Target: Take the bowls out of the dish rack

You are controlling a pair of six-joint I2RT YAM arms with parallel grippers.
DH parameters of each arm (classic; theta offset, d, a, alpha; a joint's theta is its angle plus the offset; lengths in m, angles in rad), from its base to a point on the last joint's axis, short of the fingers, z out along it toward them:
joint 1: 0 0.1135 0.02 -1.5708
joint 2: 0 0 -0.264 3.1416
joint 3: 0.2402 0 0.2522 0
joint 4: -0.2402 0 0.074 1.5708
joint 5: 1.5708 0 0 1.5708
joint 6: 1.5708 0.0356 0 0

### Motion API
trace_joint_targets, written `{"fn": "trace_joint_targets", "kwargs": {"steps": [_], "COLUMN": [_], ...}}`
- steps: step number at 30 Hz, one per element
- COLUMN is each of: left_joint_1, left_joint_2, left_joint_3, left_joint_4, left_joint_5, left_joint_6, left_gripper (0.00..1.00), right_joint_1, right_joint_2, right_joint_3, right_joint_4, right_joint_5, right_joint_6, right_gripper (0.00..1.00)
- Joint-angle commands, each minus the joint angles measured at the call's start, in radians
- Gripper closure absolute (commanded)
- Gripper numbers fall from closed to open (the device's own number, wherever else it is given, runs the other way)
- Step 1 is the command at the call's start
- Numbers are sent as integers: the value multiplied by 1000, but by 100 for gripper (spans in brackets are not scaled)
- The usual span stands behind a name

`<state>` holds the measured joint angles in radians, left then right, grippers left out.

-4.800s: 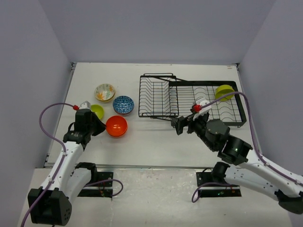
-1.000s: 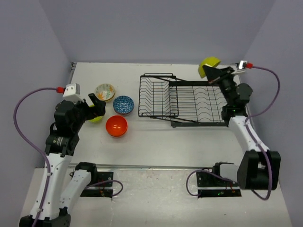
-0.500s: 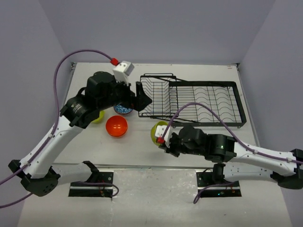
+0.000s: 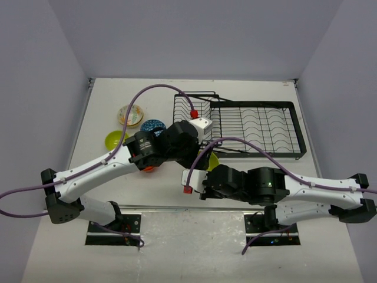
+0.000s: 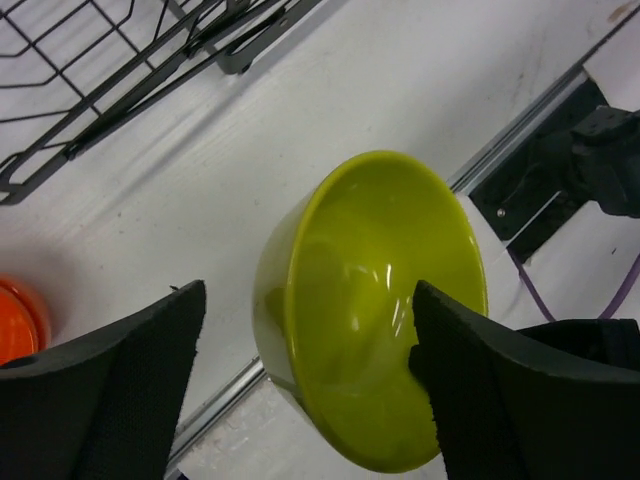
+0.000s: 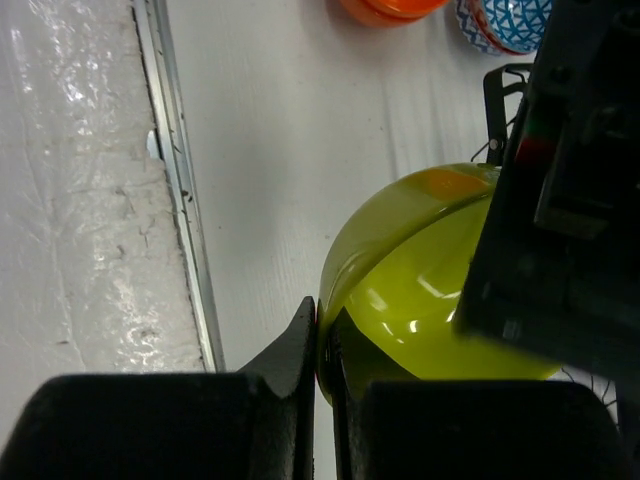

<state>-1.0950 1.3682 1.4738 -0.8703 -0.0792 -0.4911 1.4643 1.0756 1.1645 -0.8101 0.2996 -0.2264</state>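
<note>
A lime green bowl (image 4: pixel 213 160) hangs tilted above the table's front edge. My right gripper (image 6: pixel 325 340) is shut on its rim, one finger inside and one outside. In the left wrist view the same bowl (image 5: pixel 370 300) sits between the wide-apart fingers of my left gripper (image 5: pixel 305 300), which is open. The right finger (image 5: pixel 470 380) overlaps the rim; the left finger (image 5: pixel 110 390) stands clear of it. From above, the left gripper (image 4: pixel 203 150) reaches down onto the bowl. The black wire dish rack (image 4: pixel 259 127) lies behind, with no bowl showing in it.
On the left of the table stand a floral bowl (image 4: pixel 131 114), a blue-patterned bowl (image 4: pixel 152 125) and a second lime bowl (image 4: pixel 113 140). An orange bowl (image 4: pixel 147 168) is mostly hidden under the left arm. The table's metal front strip (image 6: pixel 185 250) runs just below the held bowl.
My left arm has swung from the rack's left end down to the front centre, over the held lime bowl. The right gripper has carried that bowl from the rack to the front.
</note>
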Motion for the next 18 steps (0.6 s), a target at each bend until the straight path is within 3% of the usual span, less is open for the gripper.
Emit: {"fn": "trace_joint_targets", "kwargs": {"steps": [1,2,8,12,16,18], "left_joint_1": [-5,-5,-5,-3,-5,1], "left_joint_2": [-15,-17,-11,12,17,-4], "left_joint_3": [5,6,17,13,14,23], "left_joint_4": [-62,-62,-61,-41,-61,-87], "left_joint_5": [-149,-163,-177,-171,-264,-373], "left_joint_6": [-47,-49,-55,-50,-81,-110], "left_gripper": [23,39,97,100,100,100], "right_joint_1": [7,5,16,18,18,18], "right_joint_2": [-5,-6,23,40,44,31], "right_joint_3": [55,51,55,54,43,9], "right_joint_4": [-47,-43,-29,14,90,129], "right_joint_5": [99,99,119,128,173,252], "right_joint_6": [-21,-19,-21,-44,-47,-34], "right_gripper": [100,100,100,100,100,49]}}
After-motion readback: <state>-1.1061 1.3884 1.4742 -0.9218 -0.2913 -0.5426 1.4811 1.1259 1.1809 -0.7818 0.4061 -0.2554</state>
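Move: The yellow-green bowl hangs in the air between the hands. Its middle is about 5 cm to the left hand's right, a couple of centimetres below, its left rim between the open fingers. The orange bowls sit some 21 cm left and 9 cm ahead of the left hand, the blue bowls about 17 left and 19 ahead, all roughly 20 cm lower. For the right hand, still pinching the rim, the bowl's middle is about 5 cm ahead, 3 cm left and slightly below. Easing forward and left by some 3 cm in all and turning about 10 degrees counter-clockwise, the left hand shuts its fingers early on and pinches the yellow-green bowl's left rim. The right hand keeps its grip meanwhile, drifting a little forward, and opens its fingers about a third only at the end, letting go of its side of the rim. ##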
